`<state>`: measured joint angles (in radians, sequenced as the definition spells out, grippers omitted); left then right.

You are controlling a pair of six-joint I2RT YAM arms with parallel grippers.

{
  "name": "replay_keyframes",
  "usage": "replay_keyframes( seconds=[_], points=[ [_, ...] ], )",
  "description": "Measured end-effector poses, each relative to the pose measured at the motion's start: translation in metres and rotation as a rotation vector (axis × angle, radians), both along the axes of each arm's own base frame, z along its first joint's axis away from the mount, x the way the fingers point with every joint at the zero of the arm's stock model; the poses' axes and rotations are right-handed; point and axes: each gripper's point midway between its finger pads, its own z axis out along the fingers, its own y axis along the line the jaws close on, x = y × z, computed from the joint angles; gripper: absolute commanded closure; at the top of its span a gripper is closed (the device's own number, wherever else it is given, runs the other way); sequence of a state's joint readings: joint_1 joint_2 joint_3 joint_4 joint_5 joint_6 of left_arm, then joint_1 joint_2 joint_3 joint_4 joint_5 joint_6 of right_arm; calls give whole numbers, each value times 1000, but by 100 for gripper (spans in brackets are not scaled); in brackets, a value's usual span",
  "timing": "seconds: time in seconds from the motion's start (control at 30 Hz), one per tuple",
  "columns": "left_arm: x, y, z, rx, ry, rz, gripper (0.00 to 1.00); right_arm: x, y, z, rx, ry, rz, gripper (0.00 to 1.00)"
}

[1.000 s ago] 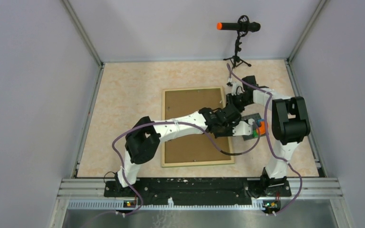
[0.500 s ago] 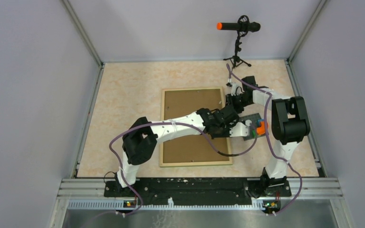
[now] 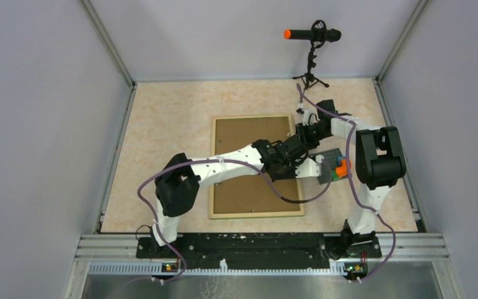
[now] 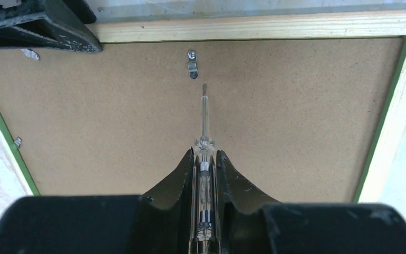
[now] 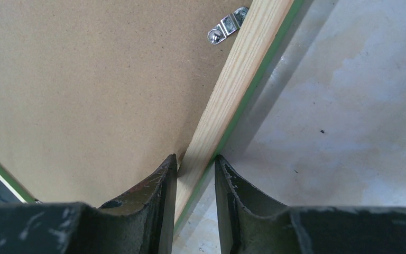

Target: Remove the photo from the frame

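The frame [image 3: 236, 187] lies face down on the table, its brown fibreboard back [image 5: 84, 79] up. The photo is hidden beneath it. My left gripper [image 4: 205, 154] is shut on a clear-handled screwdriver [image 4: 205, 119]. The blade tip hovers just short of a small metal clip [image 4: 192, 62] by the frame's right rail. In the top view the left gripper [image 3: 294, 149] hangs over the frame's right side. My right gripper [image 5: 195, 159] is shut on the frame's light wood right rail [image 5: 238, 79], one finger on the board side and one outside. Another clip [image 5: 226, 25] sits further along that rail.
A small grey baseplate with coloured bricks [image 3: 335, 167] sits just right of the frame, under the right arm. A microphone on a tripod [image 3: 311, 37] stands at the back. Grey walls enclose the table on three sides.
My left arm has drawn back to the left, carrying the screwdriver a little up and left over the board. The frame has shifted slightly left. The right gripper has stayed on the rail.
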<state>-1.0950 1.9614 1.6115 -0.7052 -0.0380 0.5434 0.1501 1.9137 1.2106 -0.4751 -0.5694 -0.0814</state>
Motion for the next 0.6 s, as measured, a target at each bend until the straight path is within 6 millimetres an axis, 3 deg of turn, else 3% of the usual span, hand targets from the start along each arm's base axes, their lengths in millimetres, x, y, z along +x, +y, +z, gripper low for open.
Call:
replay_keyframes(
  seconds=[0.2,0.4,0.6],
  points=[
    [21,11,23,-101,46,83,100,-1,1,0,6,1,3,73],
    [79,35,58,-273,42,252,100,-4,4,0,35,8,11,74],
    [117,49,68,-368,26,370,100,-17,13,1,103,54,24,69]
  ],
)
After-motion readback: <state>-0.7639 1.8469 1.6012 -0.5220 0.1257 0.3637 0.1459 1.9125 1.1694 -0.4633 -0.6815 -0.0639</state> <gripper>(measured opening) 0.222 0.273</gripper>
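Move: The clip still hooked over the frame's right rail lies about 18 cm ahead of my left hand, 6 cm to its right and 7 cm below. The lower clip, already turned inward, is only 3 cm ahead and 6 cm right, at that same depth; the far-rail clip stands some 24 cm ahead and 4 cm left. My right hand already pinches the right rail; the hooked clip is about 7 cm ahead of it and 2 cm left. With the screwdriver still gripped, I lift my left hand away from the lower clip and sweep it forward about 12 cm, rising some 7 cm and easing left, towards the upper right clip, while the wrist turns about 30 degrees so the tip swings out forward and right. Late on, my right hand, keeping its pinch on the rail, drags the frame back about 2 cm and slightly left. ##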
